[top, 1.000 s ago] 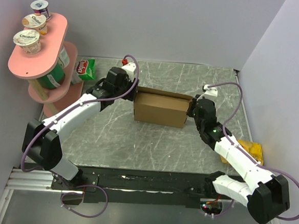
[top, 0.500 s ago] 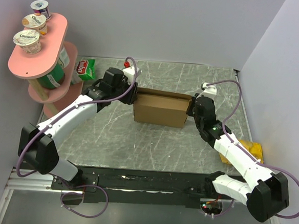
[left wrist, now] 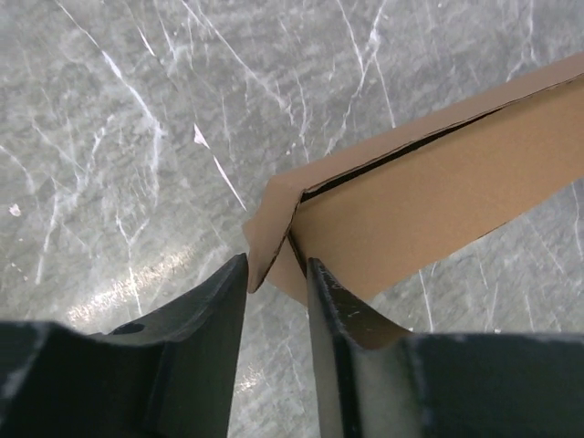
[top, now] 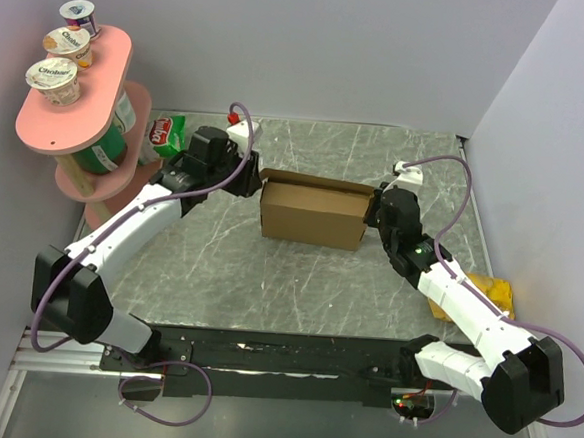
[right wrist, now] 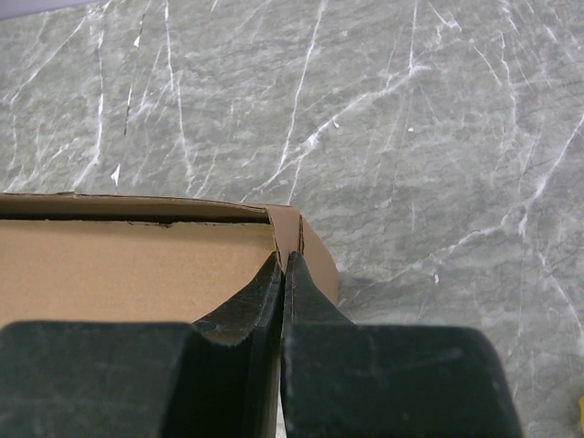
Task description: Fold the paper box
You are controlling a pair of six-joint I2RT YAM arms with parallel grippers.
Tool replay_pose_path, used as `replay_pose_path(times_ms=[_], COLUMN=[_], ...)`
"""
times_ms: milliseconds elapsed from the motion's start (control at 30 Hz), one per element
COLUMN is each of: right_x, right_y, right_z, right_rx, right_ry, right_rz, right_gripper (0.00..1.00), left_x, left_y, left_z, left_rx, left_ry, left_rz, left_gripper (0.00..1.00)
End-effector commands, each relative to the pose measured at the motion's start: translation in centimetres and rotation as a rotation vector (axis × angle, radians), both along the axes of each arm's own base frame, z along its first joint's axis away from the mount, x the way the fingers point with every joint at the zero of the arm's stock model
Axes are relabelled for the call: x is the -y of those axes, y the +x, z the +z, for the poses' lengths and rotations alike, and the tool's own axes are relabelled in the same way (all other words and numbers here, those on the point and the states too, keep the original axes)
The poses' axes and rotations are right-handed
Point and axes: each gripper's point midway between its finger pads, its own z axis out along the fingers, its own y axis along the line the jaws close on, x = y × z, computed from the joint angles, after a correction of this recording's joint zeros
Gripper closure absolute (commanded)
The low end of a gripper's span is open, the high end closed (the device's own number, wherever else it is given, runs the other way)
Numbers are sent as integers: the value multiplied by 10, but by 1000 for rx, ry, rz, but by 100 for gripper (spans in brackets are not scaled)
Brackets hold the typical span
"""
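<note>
The paper box (top: 312, 220) is brown corrugated cardboard, standing partly folded in the middle of the marbled table. My left gripper (top: 253, 174) is at its left end. In the left wrist view the jaws (left wrist: 276, 265) stand a little apart, open around the corner flap of the box (left wrist: 438, 192), not yet gripping it. My right gripper (top: 376, 213) is at the right end. In the right wrist view its fingers (right wrist: 283, 257) are shut together, pinching the thin cardboard at the corner of the box (right wrist: 119, 265) between them.
A pink three-tier stand (top: 74, 114) at the far left carries yogurt cups (top: 56, 77) and a green can (top: 101, 151). A green snack bag (top: 166, 135) lies beside it. A yellow bag (top: 492, 293) lies by the right wall.
My left gripper has drawn back to the left and its jaws have narrowed around the box's left corner. The box has stayed in place. The right gripper has stayed at the right end.
</note>
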Motion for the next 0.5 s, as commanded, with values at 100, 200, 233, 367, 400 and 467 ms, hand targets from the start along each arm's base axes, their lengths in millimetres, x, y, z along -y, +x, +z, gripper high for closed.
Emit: replay_pose_path(times_ms=[100, 200, 233, 367, 400, 467], right_x=[-7, -7, -7, -7, -8, -8], right_y=[-12, -12, -12, -12, -12, -12], right_z=[-24, -25, -25, -26, -25, -26], right_rx=[-111, -113, -113, -116, -114, -115], right_ry=[-27, -25, -25, -25, -24, -24], right_rz=[49, 50, 50, 49, 52, 54], right_gripper=[100, 100, 100, 100, 100, 100], left_x=[4, 7, 9, 12, 12, 13], left_y=[0, 0, -1, -1, 0, 0], left_z=[34, 31, 30, 29, 30, 32], left_rx=[85, 66, 62, 51, 50, 51], left_ry=[-95, -101, -104, -115, -120, -126], left_rz=[-2, -14, -20, -30, -25, -24], left_gripper=[71, 77, 78, 85, 89, 93])
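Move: The paper box's left end flap is right at the left fingertips, about 1 cm ahead and 1 cm to the right, roughly level with them. The box's middle lies some 11 cm to the left hand's right, 3 cm back and 6 cm lower; its right end flap is about 22 cm to the right and 5 cm back. From the right hand, which already pinches that right flap, the left flap is around 22 cm left and 5 cm ahead. The left fingers, part open around the edge of the box's left end flap, close until nearly shut and pinch it between their tips. Meanwhile the left hand rises about 1.5 cm, mostly early on, and rolls slightly so that its left side dips. The right hand stays in place and keeps its pinch on the right end flap. ##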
